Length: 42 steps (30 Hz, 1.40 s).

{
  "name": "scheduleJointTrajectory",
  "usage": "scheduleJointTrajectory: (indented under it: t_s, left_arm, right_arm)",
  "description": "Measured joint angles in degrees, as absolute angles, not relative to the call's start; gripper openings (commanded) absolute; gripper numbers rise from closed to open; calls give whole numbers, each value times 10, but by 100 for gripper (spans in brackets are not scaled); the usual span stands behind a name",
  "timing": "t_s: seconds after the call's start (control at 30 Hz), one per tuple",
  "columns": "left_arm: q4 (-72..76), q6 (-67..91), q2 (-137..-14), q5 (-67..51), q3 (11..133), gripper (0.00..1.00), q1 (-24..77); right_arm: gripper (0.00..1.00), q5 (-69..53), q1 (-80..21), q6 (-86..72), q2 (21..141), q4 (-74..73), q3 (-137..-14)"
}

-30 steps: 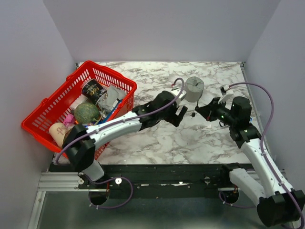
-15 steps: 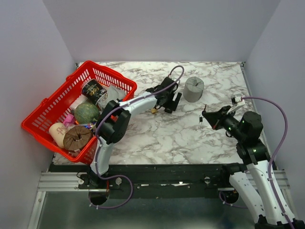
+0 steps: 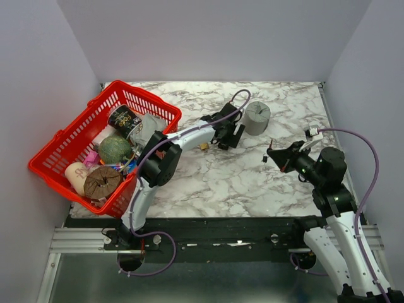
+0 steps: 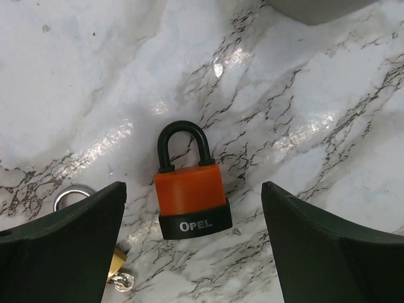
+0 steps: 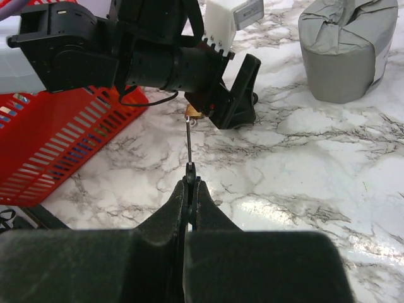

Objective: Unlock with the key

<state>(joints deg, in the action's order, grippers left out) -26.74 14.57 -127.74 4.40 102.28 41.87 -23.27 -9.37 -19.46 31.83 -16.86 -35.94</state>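
The orange padlock (image 4: 189,192), with a black base and a closed black shackle, lies flat on the marble. My left gripper (image 4: 192,189) hangs over it, open, one finger on each side and apart from it. In the top view this gripper (image 3: 229,134) sits left of the grey cylinder. My right gripper (image 5: 190,184) is shut on the key (image 5: 189,151): the black head is pinched between the fingers and the thin blade points toward the left gripper. From above, the key (image 3: 265,158) shows at the right gripper's (image 3: 273,155) tip, well right of the padlock.
A brass padlock (image 4: 117,262) with a silver shackle lies by the left finger, and it shows from above too (image 3: 204,146). A grey cylinder (image 3: 257,117) stands behind. A red basket (image 3: 69,136) full of items fills the left side.
The left arm has come down and its gripper now hovers over the orange padlock. The right arm has moved only a little to the right, still gripping the key.
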Motion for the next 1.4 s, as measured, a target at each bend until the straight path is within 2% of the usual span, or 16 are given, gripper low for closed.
scheduleJointTrajectory:
  t_s: [0.23, 0.33, 0.43, 0.47, 0.53, 0.57, 0.67, 0.87, 0.97, 1.07, 1.27, 1.4]
  left_arm:
    - [-284, 146, -1300, 53, 1030, 74, 418]
    - [-288, 148, -1300, 54, 1030, 61, 418]
    - [-288, 150, -1300, 53, 1030, 45, 418]
    - [-288, 151, -1300, 53, 1030, 37, 418]
    - [-288, 155, -1300, 51, 1030, 28, 418]
    - [-288, 158, -1300, 51, 1030, 18, 418]
    - [-282, 165, -1298, 51, 1024, 0, 418]
    - [-261, 219, -1254, 35, 962, 0, 415]
    - [-237, 278, -1181, 12, 882, 0, 414]
    - [-223, 332, -1113, -11, 852, 0, 413]
    - [-117, 432, -997, -71, 793, 0, 406]
    - [-63, 475, -962, -98, 721, 0, 400]
  right_arm:
    - [1, -233, -94, -194, 318, -169, -359]
    - [1, -233, -94, -195, 319, -169, -359]
    - [1, -233, -94, -195, 319, -169, -359]
    - [1, -233, -94, -195, 319, -169, -358]
    - [1, -233, -94, -195, 319, -169, -358]
    - [1, -233, -94, -195, 320, -169, -358]
    - [1, -233, -94, -195, 321, -169, -358]
    - [1, -232, -94, -192, 326, -171, -358]
    - [1, -232, -94, -186, 326, -182, -362]
    - [1, -234, -94, -181, 330, -196, -372]
    - [1, -274, -95, -186, 363, -197, -386]
    - [1, -277, -134, -206, 384, -191, -386]
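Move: The orange padlock lies almost in the left hand's open fingers, about 1 cm to the left and 2 cm below, level with it fore and aft. The brass padlock sits some 6 cm to the left of this hand, also level with it; the grey can stands roughly 8 cm ahead and 12 cm to the right. From the right hand, which already holds the key, the orange padlock is about 20 cm ahead, 12 cm left and 21 cm lower. Down some 2 cm first, the left fingers closing on the two sides of the orange padlock's body; then, keeping that pinch, the hand carries it up and back to end about 13 cm higher, its fingers swinging roughly 40 degrees from pointing mostly down towards the right, on the key's side. Late on, the right hand, still gripping the key, starts left towards it by about 3 cm. ##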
